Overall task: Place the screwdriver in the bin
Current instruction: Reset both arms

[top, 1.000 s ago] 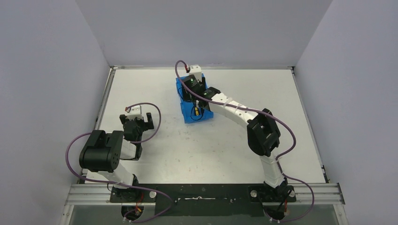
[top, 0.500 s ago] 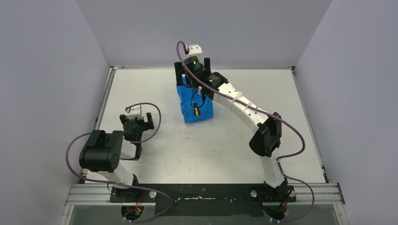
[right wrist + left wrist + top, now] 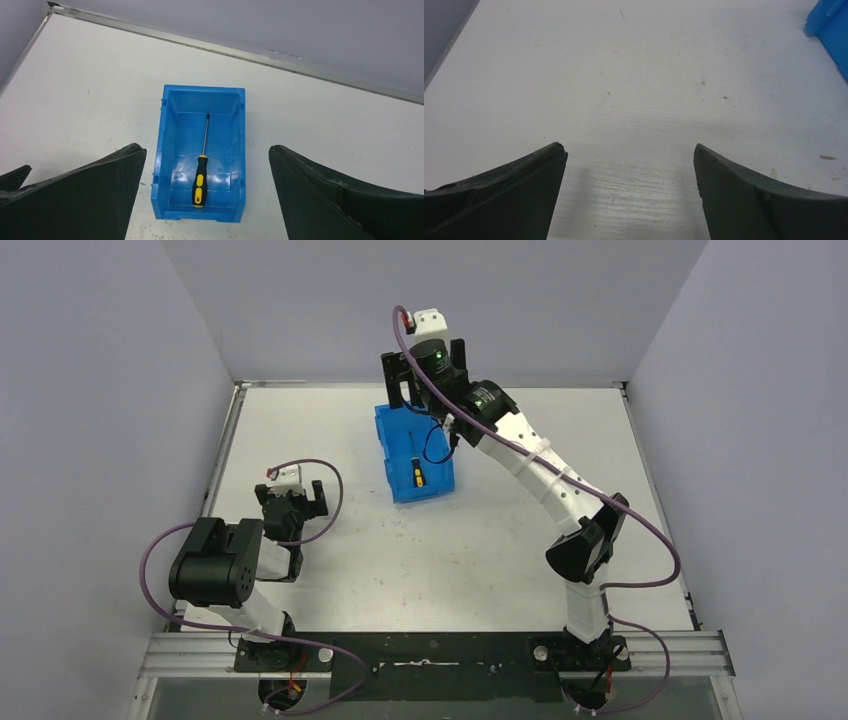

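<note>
The blue bin (image 3: 420, 492) stands at the back middle of the table. Inside it the screwdriver (image 3: 418, 475) lies flat on the floor, free of any grip. In the right wrist view the screwdriver (image 3: 199, 181) has its yellow-and-black handle at the bin's (image 3: 241, 150) near end, with the thin shaft pointing to the far wall. My right gripper (image 3: 425, 380) hangs well above the bin's far end. It is open (image 3: 205, 147), with nothing between its fingers. My left gripper (image 3: 297, 498) rests low at the table's left, also open (image 3: 628, 146) and empty.
A corner of the bin (image 3: 831, 25) shows at the upper right of the left wrist view. Grey walls close the table on the left, back and right. A metal strip (image 3: 200, 45) runs along the back edge.
My right gripper opened and let go of the screwdriver, which now lies in the bin. The right arm then rose up and back. The left arm stayed still.
</note>
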Controlling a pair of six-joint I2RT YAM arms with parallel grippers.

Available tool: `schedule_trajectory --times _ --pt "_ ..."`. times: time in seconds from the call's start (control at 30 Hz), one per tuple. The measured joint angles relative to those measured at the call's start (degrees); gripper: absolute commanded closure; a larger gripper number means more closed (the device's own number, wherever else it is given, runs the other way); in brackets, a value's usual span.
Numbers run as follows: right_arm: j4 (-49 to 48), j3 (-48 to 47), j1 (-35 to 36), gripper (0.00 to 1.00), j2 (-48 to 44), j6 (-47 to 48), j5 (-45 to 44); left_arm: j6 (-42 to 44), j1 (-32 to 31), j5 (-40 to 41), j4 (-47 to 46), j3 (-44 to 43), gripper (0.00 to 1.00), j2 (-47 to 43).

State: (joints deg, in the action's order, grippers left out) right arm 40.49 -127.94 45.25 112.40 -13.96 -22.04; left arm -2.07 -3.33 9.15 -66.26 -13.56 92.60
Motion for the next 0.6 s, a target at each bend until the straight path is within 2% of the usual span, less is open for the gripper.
schedule_trajectory --times 0.23,0.6 --pt "0.46 5.42 -4.31 0.00 -4.59 1.38 2.84 0.00 0.00 0.00 0.02 0.00 0.03 0.00" --pt "0.79 11.72 -24.20 0.00 -11.41 4.57 10.60 0.00 0.00 0.00 0.02 0.00 0.03 0.00"
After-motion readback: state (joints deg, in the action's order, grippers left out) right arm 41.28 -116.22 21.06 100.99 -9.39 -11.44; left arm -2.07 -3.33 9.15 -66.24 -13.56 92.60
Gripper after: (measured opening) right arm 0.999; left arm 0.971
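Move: The screwdriver already lies in the bin, handle towards the robot, roughly 32 cm below the open, empty right gripper, about 4 cm ahead of it and 1 cm to its left. The bin's middle is about 7 cm ahead of that gripper, 1 cm to the left and 30 cm down. From the idle left gripper, the screwdriver lies some 9 cm ahead, 26 cm to the right and 3 cm lower. Swing the empty right gripper away from the bin, to the right about 19 cm, speeding up from a slow start and staying high over the clear table. Let it drift some 5 cm forward along the way, hold its height, and turn the wrist roughly 13 degrees clockwise. Keep the fingers wide open and touch nothing. ##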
